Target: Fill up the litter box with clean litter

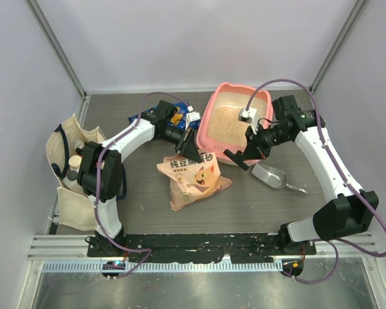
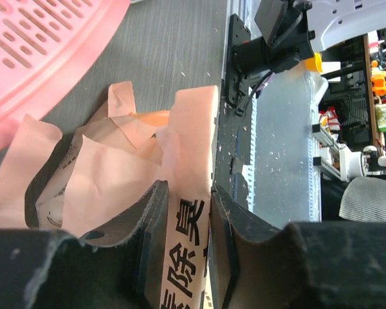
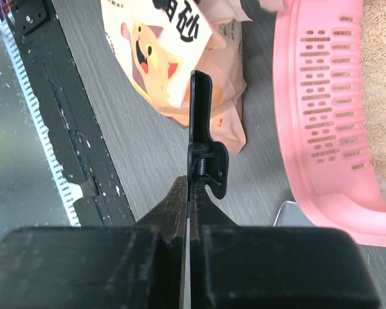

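The pink litter box stands at the back centre with pale beige clean litter in it. The pinkish-beige litter bag with the orange cat lies in front of it. My left gripper is at the bag's torn top. In the left wrist view its fingers stand apart, with the bag's printed flap in the gap. My right gripper hovers by the box's front rim, shut on a long black spring clip that points toward the bag.
A metal scoop lies on the table right of the bag. A cream tote bag stands at the left edge. A blue chip bag lies behind the left arm. The black mounting rail runs along the near edge.
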Tool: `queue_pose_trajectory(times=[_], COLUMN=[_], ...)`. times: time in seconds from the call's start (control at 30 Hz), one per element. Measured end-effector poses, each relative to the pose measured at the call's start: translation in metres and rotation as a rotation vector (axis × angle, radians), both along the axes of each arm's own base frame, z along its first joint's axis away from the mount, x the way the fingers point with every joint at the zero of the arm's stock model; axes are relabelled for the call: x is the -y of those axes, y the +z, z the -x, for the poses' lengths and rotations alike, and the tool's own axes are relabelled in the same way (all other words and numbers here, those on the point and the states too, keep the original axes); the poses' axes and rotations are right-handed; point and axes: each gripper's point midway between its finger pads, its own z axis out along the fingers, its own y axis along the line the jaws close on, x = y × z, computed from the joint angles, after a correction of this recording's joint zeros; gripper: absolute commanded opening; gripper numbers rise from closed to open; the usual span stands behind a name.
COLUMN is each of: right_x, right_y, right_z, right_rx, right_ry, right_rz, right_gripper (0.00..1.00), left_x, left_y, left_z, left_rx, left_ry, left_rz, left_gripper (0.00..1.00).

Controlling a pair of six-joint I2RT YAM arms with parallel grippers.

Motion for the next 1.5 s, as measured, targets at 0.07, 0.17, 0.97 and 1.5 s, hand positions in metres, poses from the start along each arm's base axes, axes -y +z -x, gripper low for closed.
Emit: queue_pose_trajectory(times=[0.07, 0.17, 0.97, 1.5], right_x=[-0.003, -0.005, -0.013, -0.046], right_y=[0.003, 0.005, 0.01, 0.039], right_z=[-0.003, -0.006, -0.013, -0.004], right_rx=[0.002, -0.007, 0.002, 0.185], right_ry=[-0.014, -0.041, -0.067, 0.056], right_rz=[-0.012, -0.025, -0.048, -0.081], right_gripper=[0.02, 0.02, 0.02, 0.02], left_x=[0.002, 0.005, 0.018, 0.022], left_y=[0.001, 0.004, 0.112, 0.1], left_z=[-0.004, -0.011, -0.048, 0.0], left_rx=[0.008, 0.027, 0.439, 0.62], left_ry=[0.008, 0.025, 0.131, -0.087], left_rz=[0.005, 0.014, 0.19, 0.126], left_gripper=[0.39, 0.39, 0.68, 0.62])
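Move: The folded top of the litter bag stands between the left gripper's parted fingers; the bag's middle is about 6 cm back, 2 cm left and 10 cm below. The right gripper holds the black clip, with the bag's middle some 18 cm to its left, 3 cm back and 15 cm down. From the right hand, the litter box is about 20 cm ahead and 3 cm left, the scoop 12 cm right and level with it, both well below. Open the left gripper wider and ease it forward and right off the bag's folded top, then lift it quickly about 12 cm, drawing back and sinking a little at the end while the fingers tip up some 35 degrees. Keep the right gripper shut on the clip: creep slightly forward and up, then swing about 4 cm left, rising again, towards the folded top. ##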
